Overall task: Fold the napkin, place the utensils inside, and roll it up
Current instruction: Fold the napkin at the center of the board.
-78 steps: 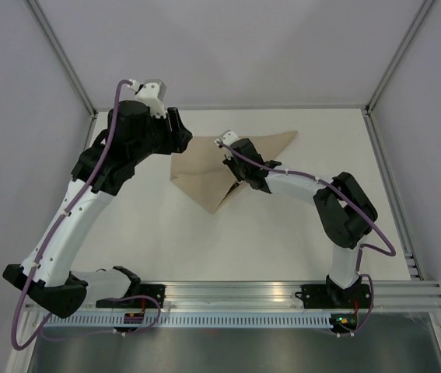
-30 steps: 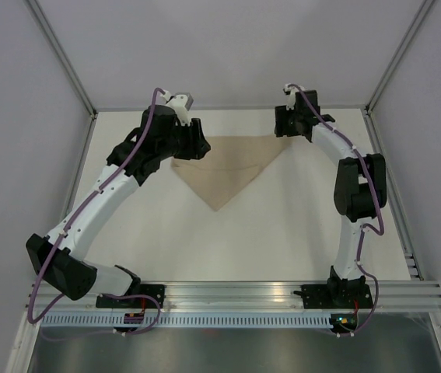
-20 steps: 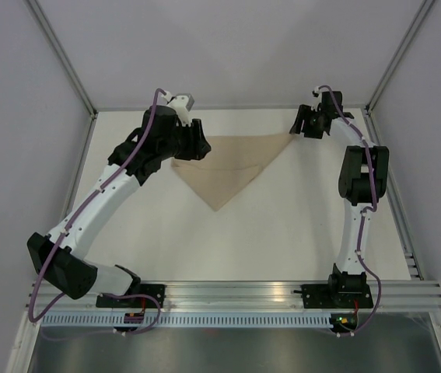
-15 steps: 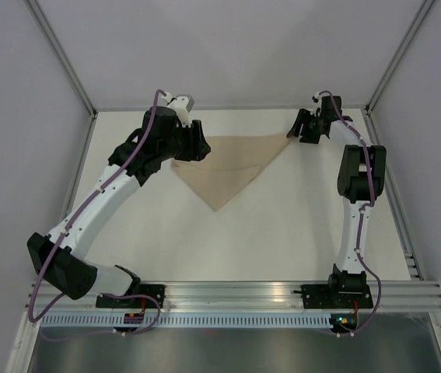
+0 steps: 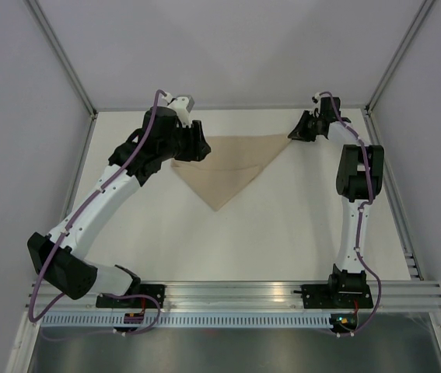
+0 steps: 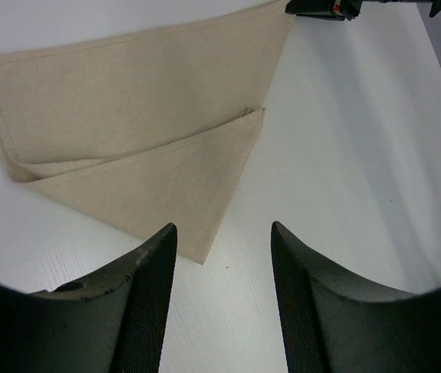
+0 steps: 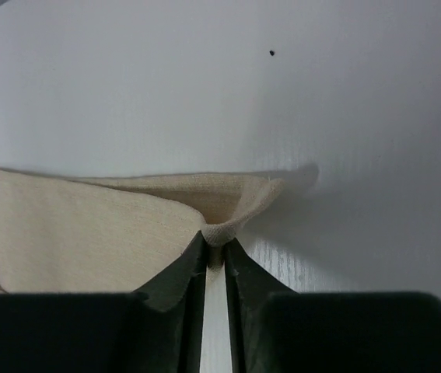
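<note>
The tan napkin (image 5: 228, 167) lies folded into a triangle on the white table, its point toward the near side. My right gripper (image 5: 292, 134) sits at the napkin's far right corner, shut on it. In the right wrist view the corner of the napkin (image 7: 228, 214) is bunched up and pinched between the nearly closed jaws of this gripper (image 7: 215, 242). My left gripper (image 5: 192, 148) hovers over the napkin's left end. In the left wrist view it (image 6: 222, 227) is open and empty above the napkin (image 6: 127, 116). No utensils are in view.
Grey walls and slanted metal posts (image 5: 387, 74) enclose the table at the back and sides. An aluminium rail (image 5: 236, 291) with both arm bases runs along the near edge. A small dark speck (image 7: 272, 53) marks the table beyond the corner.
My right gripper has swung from over the napkin's middle to its right corner and closed on it, lifting the corner slightly. The left arm has moved lower and stayed open.
</note>
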You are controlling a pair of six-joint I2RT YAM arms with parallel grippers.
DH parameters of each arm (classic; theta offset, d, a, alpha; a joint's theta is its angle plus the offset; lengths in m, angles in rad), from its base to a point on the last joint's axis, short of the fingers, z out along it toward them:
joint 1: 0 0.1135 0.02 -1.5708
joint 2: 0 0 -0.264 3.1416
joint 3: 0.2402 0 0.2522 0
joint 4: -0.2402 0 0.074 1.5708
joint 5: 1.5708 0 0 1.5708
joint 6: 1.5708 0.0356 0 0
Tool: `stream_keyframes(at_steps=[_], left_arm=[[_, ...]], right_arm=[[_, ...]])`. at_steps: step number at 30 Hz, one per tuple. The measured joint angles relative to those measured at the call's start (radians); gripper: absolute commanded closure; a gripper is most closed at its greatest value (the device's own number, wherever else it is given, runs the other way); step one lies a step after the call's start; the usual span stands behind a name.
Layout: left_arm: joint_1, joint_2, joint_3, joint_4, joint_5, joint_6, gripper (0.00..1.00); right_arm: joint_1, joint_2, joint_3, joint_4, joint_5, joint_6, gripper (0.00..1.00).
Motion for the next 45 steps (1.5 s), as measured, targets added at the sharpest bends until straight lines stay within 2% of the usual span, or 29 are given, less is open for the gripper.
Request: stream_keyframes(at_steps=[3,10,16,19,25,32,37,45], left_arm=[[0.0,0.0,-0.002,0.0,0.0,0.0,0.43],[0.0,0.0,-0.007,0.0,0.0,0.0,0.44],[0.0,-0.001,-0.007,0.0,0.002,-0.001,0.44],[0.0,-0.005,-0.007,0.0,0.001,-0.002,0.44],[0.0,-0.045,-0.007,0.0,0.0,-0.016,0.44],[0.0,-0.119,-0.006,-0.001,-0.004,-0.043,0.46],[0.0,-0.148,0.01,-0.004,-0.008,-0.054,0.47],[0.0,-0.158,0.022,-0.005,-0.008,-0.056,0.47]], right_arm=[[0.0,-0.001,-0.007,0.033,-0.009,0.007,0.87],[0.002,-0.044,-0.085,0.084,-0.033,0.0,0.92],[0.039,-0.204,-0.183,0.111,-0.023,-0.076,0.93],[0.107,-0.32,-0.251,0.127,0.001,-0.15,0.93],[0.322,-0.508,-0.396,0.152,0.067,-0.324,0.94],[0.565,-0.568,-0.535,0.158,0.142,-0.531,0.95],[0.654,-0.57,-0.602,0.151,0.172,-0.618,0.96],[0.709,-0.569,-0.611,0.155,0.187,-0.66,0.96]])
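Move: The right fingertips stand at the napkin's far-right corner, just off the table. The napkin's middle, where this corner is to go, lies about 17 cm back and 28 cm left of this hand. The right end of the earlier fold is some 13 cm back and 14 cm left of it, the napkin's near tip roughly 32 cm back and 31 cm left. From the left hand the napkin's middle is about 13 cm ahead, 4 cm right and 27 cm below. Pinching the napkin's far-right corner, the right fingers finish closing, lift it about 13 cm, and sweep it left and back in a quick arc towards the napkin's middle, sinking roughly 6 cm on the way and slowing there, grip kept. The wrist swings some 55 degrees counter-clockwise. Meanwhile the open, empty left hand rises about 7 cm and draws back a little. ##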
